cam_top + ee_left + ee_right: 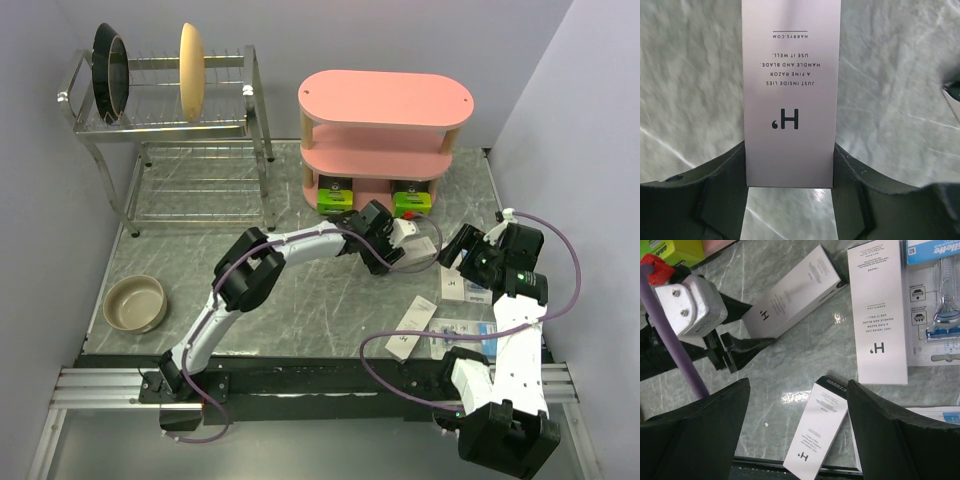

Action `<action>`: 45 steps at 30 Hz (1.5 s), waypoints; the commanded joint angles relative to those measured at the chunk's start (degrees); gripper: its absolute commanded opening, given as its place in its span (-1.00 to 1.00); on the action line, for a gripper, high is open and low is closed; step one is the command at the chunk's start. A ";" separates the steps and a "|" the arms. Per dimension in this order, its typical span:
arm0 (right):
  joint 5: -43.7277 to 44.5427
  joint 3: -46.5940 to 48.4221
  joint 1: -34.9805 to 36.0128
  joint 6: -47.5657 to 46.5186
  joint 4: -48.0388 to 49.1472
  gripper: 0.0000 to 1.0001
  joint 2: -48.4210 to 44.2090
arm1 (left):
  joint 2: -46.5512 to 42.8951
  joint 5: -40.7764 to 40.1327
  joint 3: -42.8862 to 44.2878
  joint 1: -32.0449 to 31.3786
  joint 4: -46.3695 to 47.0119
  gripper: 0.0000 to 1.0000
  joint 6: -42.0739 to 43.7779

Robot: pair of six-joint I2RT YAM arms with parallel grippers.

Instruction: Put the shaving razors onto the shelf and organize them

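The pink shelf (385,100) stands at the back, with two black-and-lime razor boxes (335,196) (411,203) on its lowest tier. My left gripper (418,243) (789,167) is shut on the near end of a slim white razor box (790,75) (790,295), both fingers against its long sides, low over the table. My right gripper (462,250) (797,405) hangs open above a second white box (815,432) (413,328) at the right. A third white box (877,315) (452,287) lies at the table's front edge, and a blue-carded blister pack (935,305) (465,335) at the right.
A steel dish rack (170,120) with plates stands at the back left. A tan bowl (134,303) sits at the front left. The left arm's purple cable (680,355) and white wrist block (690,305) are close to my right gripper.
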 commanded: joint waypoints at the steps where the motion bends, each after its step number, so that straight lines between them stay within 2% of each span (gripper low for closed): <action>1: 0.13 0.95 0.18 -0.33 2.05 0.70 -0.02 | -9.99 -2.22 -5.57 -0.58 -1.04 -0.12 -6.20; 8: 0.66 2.36 -0.35 0.11 3.98 0.70 1.12 | -24.69 -12.51 -15.94 -0.49 -1.38 -0.15 -10.78; 12: 0.13 2.36 -0.79 0.99 4.52 0.70 1.82 | -31.45 -14.98 -19.29 -0.58 -1.82 -0.21 -10.78; 15: -0.22 2.45 -0.88 0.99 4.43 0.69 2.44 | -34.00 -17.35 -20.08 -0.05 -3.40 -0.26 -10.78; 19: -0.31 3.32 -0.88 0.81 4.51 0.69 3.76 | -35.86 -20.42 -20.17 2.23 -4.46 -0.22 -10.78; 27: -0.14 5.79 -1.05 1.51 5.39 0.69 6.48 | -36.39 -30.00 -18.15 5.92 -2.27 -0.24 -16.06; 36: 0.13 6.84 -1.49 0.99 4.25 0.68 7.19 | -34.19 -31.77 -14.46 8.12 -0.95 -0.21 -16.76; 41: 0.13 5.97 -1.58 0.55 3.90 0.69 6.75 | -36.99 -23.08 -15.77 8.39 -4.10 -0.38 -15.53; 45: 0.04 5.17 -1.67 0.46 4.16 0.69 6.66 | -41.65 -18.94 -18.49 8.30 -4.56 -0.36 -13.87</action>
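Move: The white razor box is already in the left hand, gripped at its left end near the table. The pink shelf's middle tier lies about 18 cm ahead of this hand, 5 cm to its left and 12 cm up. Underneath it, the left green box is some 15 cm ahead and 13 cm left, the right green box 15 cm ahead and 4 cm right, both about level in height. From the right hand the middle tier is roughly 25 cm ahead, 16 cm left and 4 cm below. The white razor box, still pinched between the left fingers, is carried up about 16 cm and left about 15 cm, the hand drawing back some 3 cm first, then going forward 5 cm or so in front of the shelf. The wrist swings some 30 degrees counter-clockwise, bringing the box's free end round towards the shelf; the hand then stays there. The empty right hand eases forward about 3 cm, fingers open. ##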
